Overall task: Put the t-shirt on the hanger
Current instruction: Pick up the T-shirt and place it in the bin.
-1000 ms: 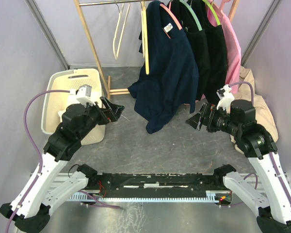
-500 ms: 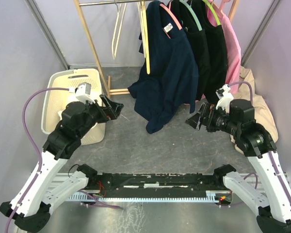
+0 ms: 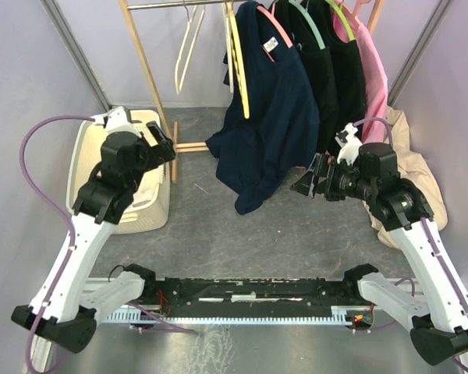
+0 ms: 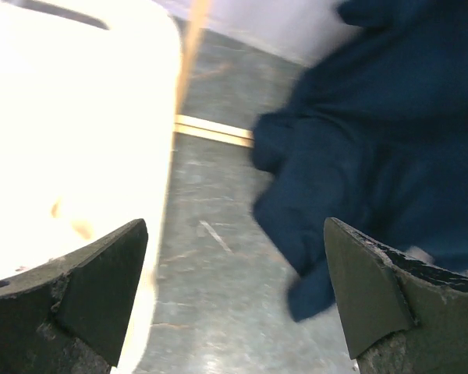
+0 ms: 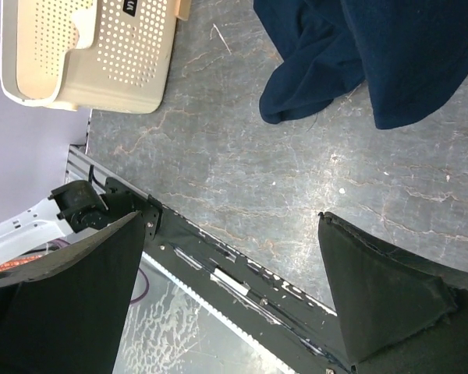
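The yellow hanger (image 3: 239, 70) hangs on the wooden rack against the navy shirt (image 3: 273, 117). White cloth (image 3: 143, 192) that looks like the t-shirt lies in the cream basket (image 3: 84, 160), mostly hidden under my left arm. My left gripper (image 3: 164, 144) is open above the basket's right rim. In the left wrist view the left gripper (image 4: 234, 288) holds nothing, with bare floor between its fingers. My right gripper (image 3: 308, 181) is open and empty beside the navy shirt's lower right. In the right wrist view the right gripper (image 5: 230, 288) frames floor and the arm base rail.
A cream-white hanger (image 3: 183, 58) hangs empty at the rack's left. Black garments (image 3: 335, 78) and a pink one (image 3: 374, 86) hang to the right. A beige garment (image 3: 413, 167) lies heaped at the right wall. The navy shirt's hem (image 5: 296, 93) reaches the floor.
My left arm has swung left and back, from beside the basket to over it. My right gripper has moved slightly back towards the navy shirt. The cream-white hanger has swung a little.
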Tool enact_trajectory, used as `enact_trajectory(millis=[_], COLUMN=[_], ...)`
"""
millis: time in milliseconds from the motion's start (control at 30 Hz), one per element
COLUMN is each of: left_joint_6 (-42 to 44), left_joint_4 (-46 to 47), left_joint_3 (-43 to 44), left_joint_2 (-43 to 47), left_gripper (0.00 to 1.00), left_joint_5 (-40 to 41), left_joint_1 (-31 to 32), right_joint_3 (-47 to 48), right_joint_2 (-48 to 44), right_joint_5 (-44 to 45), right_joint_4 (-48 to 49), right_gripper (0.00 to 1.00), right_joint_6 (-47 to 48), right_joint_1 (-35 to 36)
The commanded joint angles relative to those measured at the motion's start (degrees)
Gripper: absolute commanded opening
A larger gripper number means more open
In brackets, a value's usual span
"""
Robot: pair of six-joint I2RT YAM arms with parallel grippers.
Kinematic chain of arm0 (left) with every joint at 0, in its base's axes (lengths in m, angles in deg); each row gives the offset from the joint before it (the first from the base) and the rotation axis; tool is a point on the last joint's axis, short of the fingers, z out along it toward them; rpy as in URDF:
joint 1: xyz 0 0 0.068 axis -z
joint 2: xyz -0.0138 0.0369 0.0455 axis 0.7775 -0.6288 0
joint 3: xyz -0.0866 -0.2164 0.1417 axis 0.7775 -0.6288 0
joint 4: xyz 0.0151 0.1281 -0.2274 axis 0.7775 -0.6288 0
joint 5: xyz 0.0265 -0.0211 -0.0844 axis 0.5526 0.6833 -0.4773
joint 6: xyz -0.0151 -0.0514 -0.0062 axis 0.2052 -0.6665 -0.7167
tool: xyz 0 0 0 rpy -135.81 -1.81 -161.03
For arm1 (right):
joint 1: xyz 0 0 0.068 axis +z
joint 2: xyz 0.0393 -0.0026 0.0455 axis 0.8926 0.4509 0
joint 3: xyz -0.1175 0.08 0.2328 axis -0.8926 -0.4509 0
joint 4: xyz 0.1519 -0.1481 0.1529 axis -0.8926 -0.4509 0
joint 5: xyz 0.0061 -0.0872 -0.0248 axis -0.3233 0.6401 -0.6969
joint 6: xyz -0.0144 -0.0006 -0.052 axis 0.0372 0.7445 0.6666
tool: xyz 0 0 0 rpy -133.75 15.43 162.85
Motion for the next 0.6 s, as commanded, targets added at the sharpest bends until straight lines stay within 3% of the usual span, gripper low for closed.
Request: enact_trajectory(millis=[0, 100, 200, 567], left_joint_6=[4.3, 5.0, 5.0, 4.0], left_joint_4=[-1.8, -3.5, -7.6, -13.8], left_joint_3=[2.0, 2.5, 4.3, 3.0], left_joint_2=[-3.6, -6.5, -12.1, -21.9], left_gripper=[0.99, 0.99, 0.99, 0.98], left_joint_5=[-0.8, -8.6, -10.4, -3.0], left_joint_1=[-12.3, -23.1, -29.1, -33.4], right_joint_3=[2.9, 3.3, 2.8, -2.1], right_joint_2=[0.8, 1.4, 2.2, 3.7], right_joint_5=[-2.7, -3.0, -3.6, -8.7], right_joint_4=[2.7, 1.7, 1.7, 6.3], right_gripper=[0.99, 0.99, 0.99, 0.99], right_joint_6=[0.5, 1.7, 2.4, 1.2], right_joint_1=[-0.2, -0.2, -0.2, -0.2])
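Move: The white T-shirt lies inside the bin, about 16 cm to the left hand's left, some 8 cm farther out and 32 cm below. The bin's right rim is about 4 cm to that hand's left, 8 cm ahead and 22 cm down; the rack's wooden foot stands 20 cm ahead, 3 cm left, 36 cm below. The navy garment's hem hangs 30 cm right, 10 cm ahead. From the right hand, the T-shirt is about 62 cm left, 16 cm ahead and 27 cm lower. Towards the white T-shirt in the bin, the left hand swings quickly about 16 cm left, sinking as it goes and ending more steeply downward, about 12 cm lower in all. The wrist tips its fingers down some 30 degrees and turns counter-clockwise; the fingers stay wide open and touch nothing yet. ##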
